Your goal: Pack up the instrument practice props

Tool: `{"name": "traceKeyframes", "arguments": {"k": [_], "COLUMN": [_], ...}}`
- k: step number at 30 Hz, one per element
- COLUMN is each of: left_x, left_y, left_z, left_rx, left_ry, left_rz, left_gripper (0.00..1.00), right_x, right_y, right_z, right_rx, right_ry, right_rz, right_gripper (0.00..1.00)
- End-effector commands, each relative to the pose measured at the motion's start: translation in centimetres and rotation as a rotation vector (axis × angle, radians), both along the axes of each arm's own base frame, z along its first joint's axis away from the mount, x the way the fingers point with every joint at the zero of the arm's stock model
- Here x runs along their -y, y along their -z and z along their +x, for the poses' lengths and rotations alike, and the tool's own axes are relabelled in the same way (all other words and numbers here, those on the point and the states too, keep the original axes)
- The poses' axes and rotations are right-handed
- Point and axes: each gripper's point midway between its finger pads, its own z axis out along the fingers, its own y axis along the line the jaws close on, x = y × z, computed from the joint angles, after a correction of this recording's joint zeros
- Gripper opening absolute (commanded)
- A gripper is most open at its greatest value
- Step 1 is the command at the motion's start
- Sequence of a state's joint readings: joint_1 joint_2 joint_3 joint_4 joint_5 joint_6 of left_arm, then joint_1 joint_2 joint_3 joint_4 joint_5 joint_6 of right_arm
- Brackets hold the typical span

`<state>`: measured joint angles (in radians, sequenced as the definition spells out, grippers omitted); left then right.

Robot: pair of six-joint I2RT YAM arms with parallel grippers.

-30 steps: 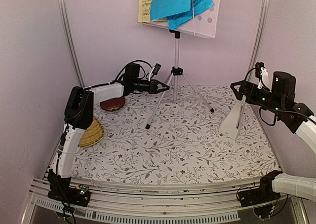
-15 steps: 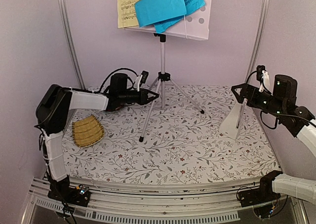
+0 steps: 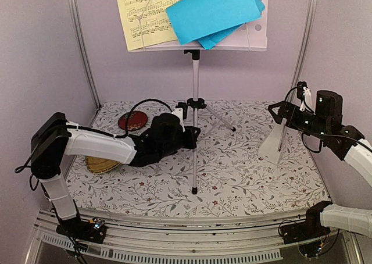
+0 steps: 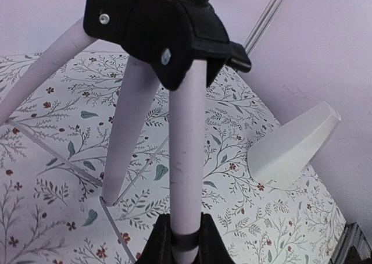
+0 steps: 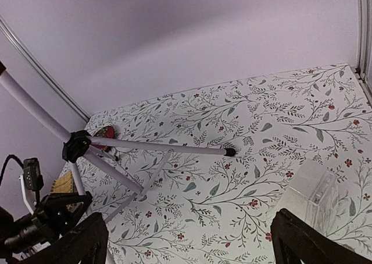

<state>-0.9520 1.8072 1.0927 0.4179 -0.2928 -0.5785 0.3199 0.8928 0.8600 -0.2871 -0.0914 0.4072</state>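
The music stand has its white perforated desk at the top of the top view, on a silver pole with tripod legs. A pale-yellow music sheet and blue sheets rest on the desk. My left gripper is shut on the front tripod leg, below the black hub. The white pyramid metronome stands at the right and also shows in the left wrist view. My right gripper is open above the metronome, and holds nothing.
A round red dish sits at the back left. A yellow woven bamboo tray lies partly under my left arm. Metal frame posts stand at both back corners. The purple walls close in on the left, back and right.
My left gripper has swung forward and to the right with the tripod leg. The stand has come nearer, and its front foot now stands mid-table. The right arm has hardly moved.
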Motion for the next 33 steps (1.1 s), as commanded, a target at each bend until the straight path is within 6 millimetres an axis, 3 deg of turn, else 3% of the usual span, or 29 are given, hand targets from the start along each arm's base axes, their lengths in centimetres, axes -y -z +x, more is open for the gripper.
{"name": "traceKeyframes", "arguments": {"k": [1, 9, 16, 17, 21, 23, 28, 33], "left_x": [-0.6, -0.7, 0.1, 0.2, 0.2, 0.2, -0.9, -4.9], "left_y": [-5.8, -4.5, -4.0, -4.2, -5.1, -5.8, -8.6, -10.2], "left_z": [-0.5, -4.9, -5.6, -5.6, -6.0, -6.3, -7.8, -10.0], "left_rx": [0.070, 0.056, 0.084, 0.097, 0.149, 0.181, 0.282, 0.305], "left_ry": [-0.253, -0.422, -0.388, -0.374, -0.314, -0.267, -0.148, -0.068], "left_rz": [-0.199, -0.175, -0.122, -0.111, -0.068, -0.055, 0.001, 0.006], "left_gripper": [0.00, 0.00, 0.01, 0.13, 0.78, 0.97, 0.98, 0.98], "right_x": [-0.6, -1.6, -2.8, -3.0, -3.2, -3.4, -3.7, -3.7], "right_y": [0.2, 0.7, 0.2, 0.2, -1.1, -1.9, -4.1, -7.0], "right_z": [0.1, 0.1, 0.0, -0.1, -0.5, -0.9, -2.0, -3.5], "right_rx": [0.004, -0.004, 0.013, 0.016, 0.064, 0.094, 0.176, 0.279], "right_ry": [-0.018, -0.047, -0.092, -0.104, -0.137, -0.156, -0.204, -0.243], "right_rz": [0.033, 0.037, 0.048, 0.048, 0.044, 0.041, 0.045, 0.022], "right_gripper": [1.00, 1.00, 1.00, 0.99, 0.99, 0.99, 0.99, 0.99]}}
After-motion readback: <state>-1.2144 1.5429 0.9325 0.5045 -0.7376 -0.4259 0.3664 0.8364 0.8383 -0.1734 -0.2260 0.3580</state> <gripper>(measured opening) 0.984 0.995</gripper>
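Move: The left hand already pinches the front leg of the music stand, the leg's foot about 10 cm back and 17 cm below; the front table edge lies some 21 cm back. The stand's hub is about 6 cm ahead and 11 cm up, the metronome roughly 6 cm ahead, 31 cm right and lower. From the right hand, the hub lies about 3 cm ahead and 28 cm left, level in height. Straight back towards the front table edge, the left hand drags the pinched stand leg about 6 cm, turning counter-clockwise some 20 degrees, then opens wide and lets go. It rises 8 cm, drawing a little farther back and left, fingers tipping up and partly turning back. The open right hand drifts about 3 cm left, dips slightly, then rises away from the metronome and turns left. ##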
